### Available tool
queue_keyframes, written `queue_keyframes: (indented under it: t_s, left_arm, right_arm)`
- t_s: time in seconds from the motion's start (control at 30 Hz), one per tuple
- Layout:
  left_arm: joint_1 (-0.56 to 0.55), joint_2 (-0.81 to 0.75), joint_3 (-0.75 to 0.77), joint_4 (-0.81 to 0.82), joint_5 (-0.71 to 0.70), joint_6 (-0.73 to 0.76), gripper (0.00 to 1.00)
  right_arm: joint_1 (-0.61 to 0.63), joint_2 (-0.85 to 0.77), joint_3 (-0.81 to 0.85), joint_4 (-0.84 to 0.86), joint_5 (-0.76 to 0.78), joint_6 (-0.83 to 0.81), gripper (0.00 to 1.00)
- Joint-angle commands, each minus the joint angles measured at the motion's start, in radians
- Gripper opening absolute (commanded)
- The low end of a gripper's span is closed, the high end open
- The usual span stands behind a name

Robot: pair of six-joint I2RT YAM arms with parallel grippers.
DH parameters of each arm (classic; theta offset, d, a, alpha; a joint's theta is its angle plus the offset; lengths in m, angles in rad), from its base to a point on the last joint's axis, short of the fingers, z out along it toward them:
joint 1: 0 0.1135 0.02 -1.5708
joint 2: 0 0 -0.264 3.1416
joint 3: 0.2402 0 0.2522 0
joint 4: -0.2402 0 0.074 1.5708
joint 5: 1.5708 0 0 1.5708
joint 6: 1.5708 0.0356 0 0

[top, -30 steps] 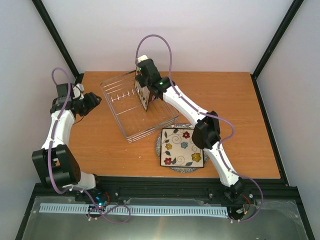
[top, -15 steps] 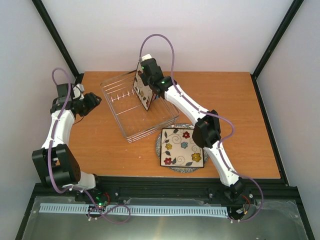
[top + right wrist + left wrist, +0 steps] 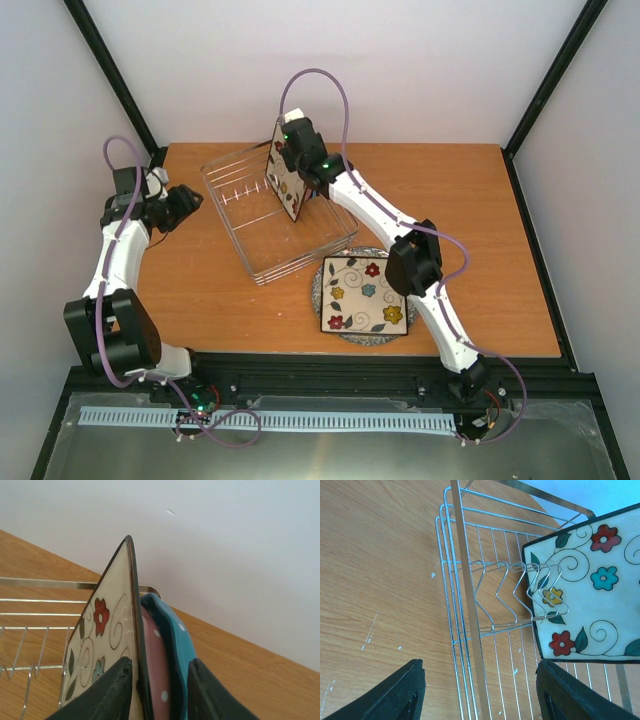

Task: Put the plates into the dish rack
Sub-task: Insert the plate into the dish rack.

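Note:
The silver wire dish rack [image 3: 262, 225] sits at the table's back left. A square cream flowered plate [image 3: 287, 185] stands on edge in it. In the right wrist view this plate [image 3: 107, 625] leans beside a blue white-dotted plate [image 3: 175, 630]. My right gripper [image 3: 290, 140] is over their top edges, its jaws open and straddling both [image 3: 160, 662]. A second square flowered plate [image 3: 365, 293] lies on a round grey speckled plate [image 3: 316, 290] near the front. My left gripper [image 3: 190, 200] hovers open and empty by the rack's left rim [image 3: 480, 667].
The left wrist view shows the rack's upright tines [image 3: 510, 592] and the standing plate [image 3: 590, 590] behind them. Bare wooden table [image 3: 470, 200] stretches to the right of the rack. Black frame posts rise at the back corners.
The right gripper shifted slightly right with the square plate, set it more upright in the rack, and its jaws have parted. The left arm stayed still.

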Motion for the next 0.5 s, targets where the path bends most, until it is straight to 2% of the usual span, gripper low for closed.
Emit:
queue_keyframes:
  t_s: [0.0, 0.13, 0.47]
  left_arm:
    - [0.0, -0.036, 0.024, -0.003, 0.015, -0.005, 0.62]
    - [0.001, -0.05, 0.012, 0.0, 0.018, -0.006, 0.63]
    - [0.0, -0.086, -0.034, 0.009, 0.018, -0.005, 0.66]
  right_arm:
    - [-0.005, -0.06, -0.021, -0.004, 0.0, 0.007, 0.35]
    - [0.002, -0.084, -0.019, -0.005, -0.013, -0.002, 0.44]
    - [0.023, -0.159, -0.032, -0.022, -0.048, 0.008, 0.48]
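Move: Just under the right fingertips stands the square plate already in the rack, its top edge still between them; its middle is about 9 cm below the hand and 2 cm to its left. The pink plate stands level with the hand, 1 cm to its right; the blue one is 3 cm right and 1 cm farther out, both 10 cm down. The remaining square plate lies some 27 cm back and 15 cm right. From the left hand, the racked plate lies about 13 cm ahead, 23 cm right. Spreading its fingers from about a quarter to half open, the right hand comes free of the square plate's top edge and lifts about 3.5 cm, slowly at first and then faster, easing back some 1.5 cm towards its base with hardly any turn of the wrist. The empty left hand rises barely 1.5 cm beside the rack. ##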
